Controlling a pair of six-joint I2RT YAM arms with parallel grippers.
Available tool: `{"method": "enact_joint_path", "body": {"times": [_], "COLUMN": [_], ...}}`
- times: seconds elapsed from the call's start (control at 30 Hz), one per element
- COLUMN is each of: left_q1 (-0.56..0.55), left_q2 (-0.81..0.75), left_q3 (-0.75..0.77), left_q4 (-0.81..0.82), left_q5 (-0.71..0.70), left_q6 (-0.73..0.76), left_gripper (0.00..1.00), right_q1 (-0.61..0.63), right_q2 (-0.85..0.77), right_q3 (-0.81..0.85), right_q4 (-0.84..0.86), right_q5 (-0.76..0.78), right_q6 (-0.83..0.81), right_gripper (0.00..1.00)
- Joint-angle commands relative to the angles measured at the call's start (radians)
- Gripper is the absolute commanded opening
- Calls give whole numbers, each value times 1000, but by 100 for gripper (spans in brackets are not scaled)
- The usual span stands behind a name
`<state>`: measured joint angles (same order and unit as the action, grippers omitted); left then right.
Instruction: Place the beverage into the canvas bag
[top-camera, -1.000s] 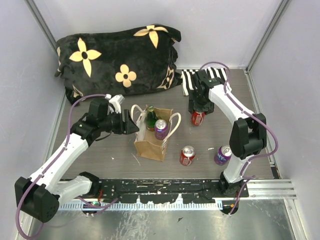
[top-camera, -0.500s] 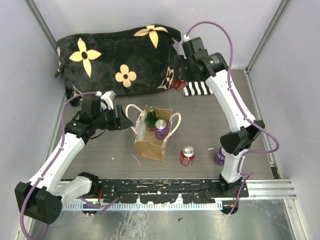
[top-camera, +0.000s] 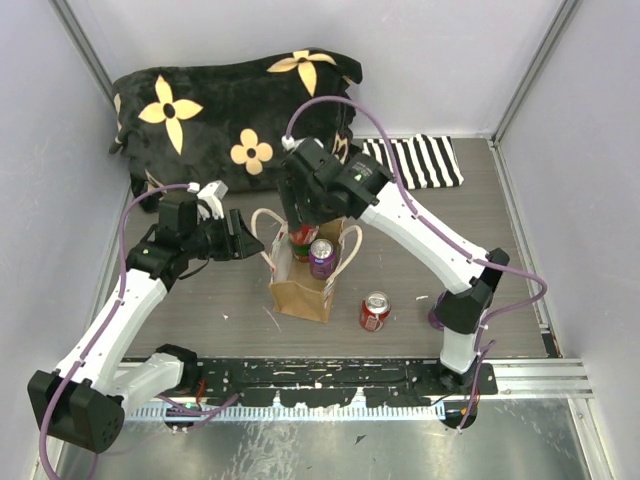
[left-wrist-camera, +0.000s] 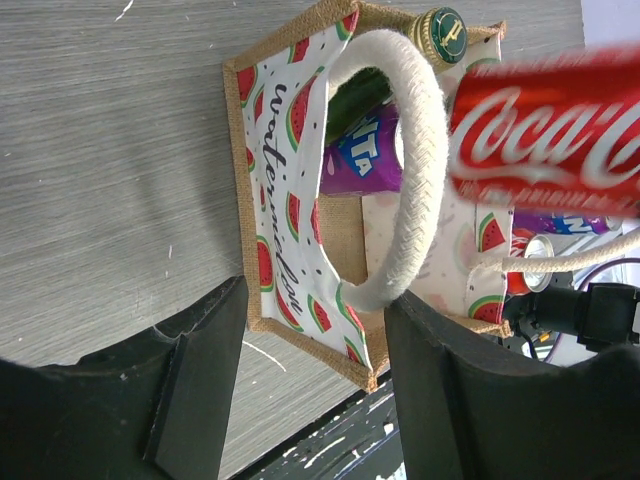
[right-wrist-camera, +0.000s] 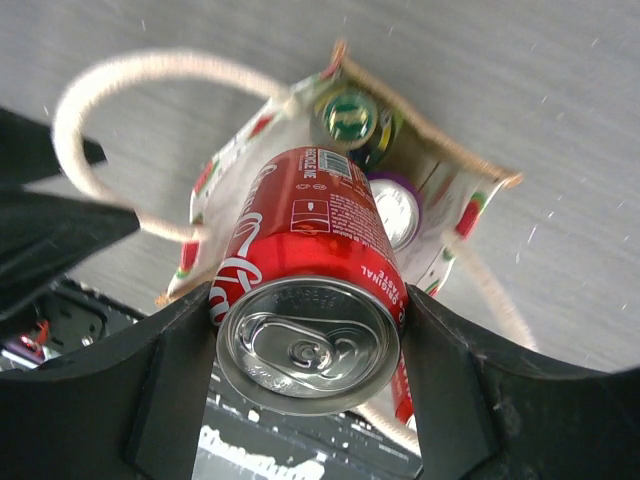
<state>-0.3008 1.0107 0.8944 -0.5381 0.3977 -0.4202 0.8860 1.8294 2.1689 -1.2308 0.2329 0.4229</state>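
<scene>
The canvas bag (top-camera: 300, 288) stands open at the table's middle, with a green bottle (top-camera: 298, 246) and a purple can (top-camera: 322, 256) inside. My right gripper (top-camera: 303, 222) is shut on a red cola can (top-camera: 303, 236) and holds it just above the bag's mouth. In the right wrist view the red cola can (right-wrist-camera: 310, 270) sits between my fingers, over the bag (right-wrist-camera: 440, 225). My left gripper (top-camera: 250, 245) is open at the bag's left side. In the left wrist view the cream handle (left-wrist-camera: 420, 170) and the bag's near wall (left-wrist-camera: 285, 170) lie between my open fingers.
A second red can (top-camera: 375, 310) and a purple can (top-camera: 441, 312) stand on the table right of the bag. A black flowered cushion (top-camera: 235, 115) lies at the back left, a striped cloth (top-camera: 415, 160) at the back right.
My right arm has swung the red can from the back right of the table to above the bag's mouth. My left gripper has stayed beside the bag's left handle.
</scene>
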Motion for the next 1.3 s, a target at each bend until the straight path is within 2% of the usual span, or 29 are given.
{"method": "enact_joint_path", "body": {"times": [0.0, 0.3, 1.27], "left_q1": [6, 6, 8], "left_q2": [3, 0, -6], "left_q3": [-4, -8, -29], "left_q4": [7, 9, 6], "left_q5": [7, 3, 4], "left_q6": [-3, 1, 8], "left_gripper": [64, 64, 64], "right_q1": [34, 70, 78], "right_q2": [-108, -88, 100], "right_q3": [-92, -227, -289], "right_q4": [126, 227, 302], "right_q5": [42, 16, -7], "right_q6": [64, 56, -41], "right_gripper": [1, 1, 1]}}
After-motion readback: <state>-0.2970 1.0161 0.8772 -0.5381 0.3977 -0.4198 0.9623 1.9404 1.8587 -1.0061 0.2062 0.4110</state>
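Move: The right hand holds the red can high over the canvas bag. The free spot in the bag lies about 2 cm back, 4 cm left and some 18 cm below it. The green bottle stands roughly 4 cm ahead and 2 cm left, and the purple can about 1 cm ahead and 2 cm right, both well below. A loose red can is some 12 cm back and 16 cm right. From the left hand the free spot is about 4 cm back, 10 cm right and 10 cm down. Still pinching the red can between its fingers, the right hand lowers it about 13 cm into the bag, towards the gap between the left side wall and the purple can. It sinks by half with a short pull back, barely drops while edging left, then goes down again. Altogether it shifts about 4 cm left, and the wrist tilts some 10 degrees. ##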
